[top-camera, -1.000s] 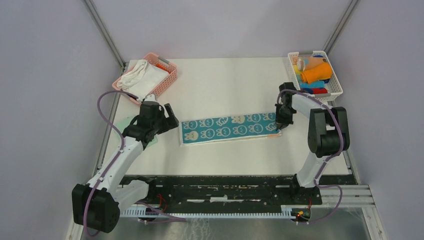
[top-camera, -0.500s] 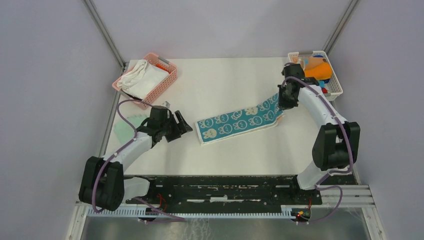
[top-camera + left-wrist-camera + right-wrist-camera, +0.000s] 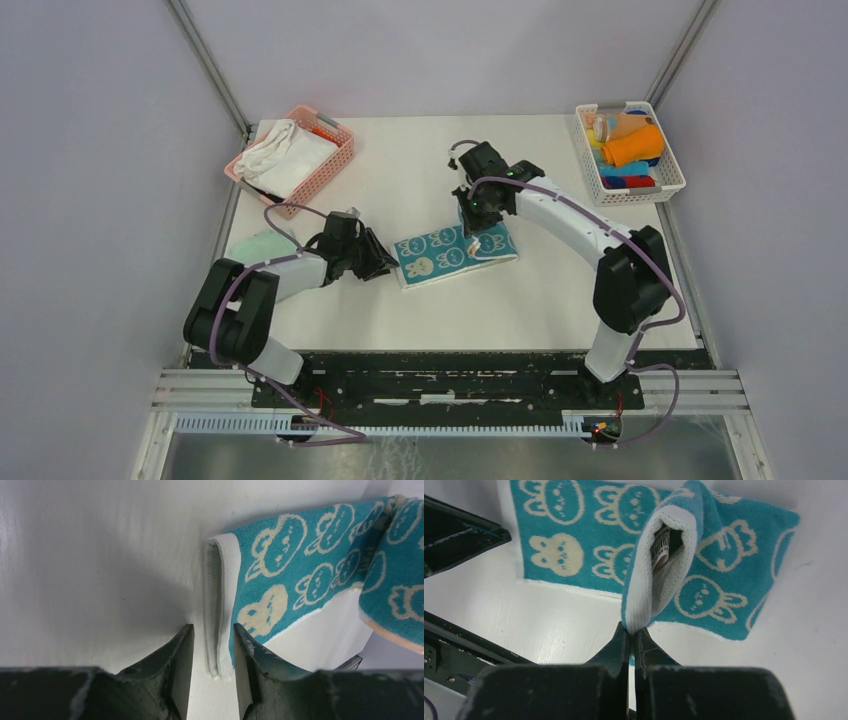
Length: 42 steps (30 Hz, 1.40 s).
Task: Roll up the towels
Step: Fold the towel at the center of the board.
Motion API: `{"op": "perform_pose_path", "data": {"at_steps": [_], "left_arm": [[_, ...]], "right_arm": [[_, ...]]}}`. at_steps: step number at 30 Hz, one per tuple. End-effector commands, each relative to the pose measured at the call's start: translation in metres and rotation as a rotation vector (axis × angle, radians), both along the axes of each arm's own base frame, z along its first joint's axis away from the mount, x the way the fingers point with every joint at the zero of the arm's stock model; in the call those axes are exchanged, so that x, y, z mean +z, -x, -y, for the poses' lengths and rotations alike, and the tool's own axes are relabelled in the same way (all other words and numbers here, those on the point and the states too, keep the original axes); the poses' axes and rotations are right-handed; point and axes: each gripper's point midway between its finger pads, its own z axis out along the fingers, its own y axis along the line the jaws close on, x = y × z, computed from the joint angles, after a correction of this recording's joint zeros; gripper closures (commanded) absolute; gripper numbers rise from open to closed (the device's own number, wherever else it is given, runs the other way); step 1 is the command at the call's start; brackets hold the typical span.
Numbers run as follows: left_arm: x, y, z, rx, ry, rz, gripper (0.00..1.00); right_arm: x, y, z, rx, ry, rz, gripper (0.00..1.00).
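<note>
The teal towel (image 3: 440, 257) with a cream bunny print lies mid-table, folded over on itself. My right gripper (image 3: 481, 215) is shut on its white hem (image 3: 659, 585), holding that end raised and curled above the flat layer (image 3: 574, 530). My left gripper (image 3: 385, 266) is low at the towel's left end. Its jaws stand partly open on either side of the white edge (image 3: 218, 605), with gaps to both fingers (image 3: 182, 652). A mint green towel (image 3: 260, 246) lies flat by the left table edge, behind the left arm.
A pink mesh basket (image 3: 335, 165) holding a white cloth (image 3: 285, 152) stands at the back left. A white basket (image 3: 668, 175) at the back right holds rolled towels, one of them orange (image 3: 633, 146). The right arm (image 3: 570, 215) reaches across the table's centre.
My right gripper carried the towel's right end leftward over the rest, folding it shorter. My left gripper slid right to the towel's left edge and its jaws narrowed.
</note>
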Motion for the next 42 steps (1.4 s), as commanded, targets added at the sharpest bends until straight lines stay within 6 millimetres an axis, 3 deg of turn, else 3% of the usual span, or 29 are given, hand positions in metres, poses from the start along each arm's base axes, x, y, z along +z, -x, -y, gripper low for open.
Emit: {"op": "perform_pose_path", "data": {"at_steps": [1, 7, 11, 19, 25, 28, 31, 36, 42], "left_arm": [[0.003, -0.016, 0.005, 0.039, 0.020, 0.031, 0.62], [-0.004, -0.013, 0.009, 0.023, 0.001, 0.019, 0.73], [-0.008, -0.010, 0.013, 0.010, -0.005, 0.014, 0.76], [-0.009, -0.008, 0.014, 0.008, -0.012, 0.014, 0.78], [-0.009, -0.006, 0.011, 0.019, -0.019, 0.019, 0.79], [-0.012, -0.004, 0.010, 0.016, -0.031, 0.008, 0.79], [-0.016, -0.003, 0.007, 0.021, -0.042, 0.002, 0.80], [-0.019, -0.002, 0.008, 0.015, -0.045, -0.009, 0.79], [-0.023, -0.002, 0.010, 0.003, -0.047, -0.022, 0.79]], "right_arm": [[0.009, -0.001, -0.050, 0.068, -0.038, 0.042, 1.00], [-0.004, 0.019, -0.102, 0.177, -0.023, 0.025, 1.00], [-0.016, 0.028, -0.121, 0.224, 0.011, 0.016, 1.00], [-0.047, 0.044, -0.139, 0.275, 0.055, -0.048, 0.95], [-0.061, 0.036, -0.129, 0.234, 0.125, -0.035, 1.00], [-0.040, 0.027, -0.113, 0.218, 0.174, 0.023, 1.00], [-0.003, 0.006, -0.077, 0.178, 0.234, 0.122, 1.00], [0.049, -0.029, 0.018, 0.071, 0.424, 0.262, 1.00], [0.078, -0.055, 0.116, -0.050, 0.640, 0.333, 1.00]]}}
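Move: The left hand's fingers straddle the left end of the teal towel, whose hem lies about 1 cm to their right and 1 cm below. From the right hand, already holding the towel's other hem in the air, that left end is about 14 cm left, 3 cm back and 12 cm below; the towel's right end, on the board, is about 9 cm right, 1 cm ahead and 12 cm below. The mint cloth lies some 25 cm left of the left hand, level with it. The left fingers close on the towel's left hem and pinch it, easing down 1 cm and about 1.5 cm right, then hold. The right hand, keeping its grip, first carries its hem left about 13 cm, back and down towards the pinched end, then swings quickly back right some 18 cm, up and forward, tilting about 30 degrees with its left side sinking. ##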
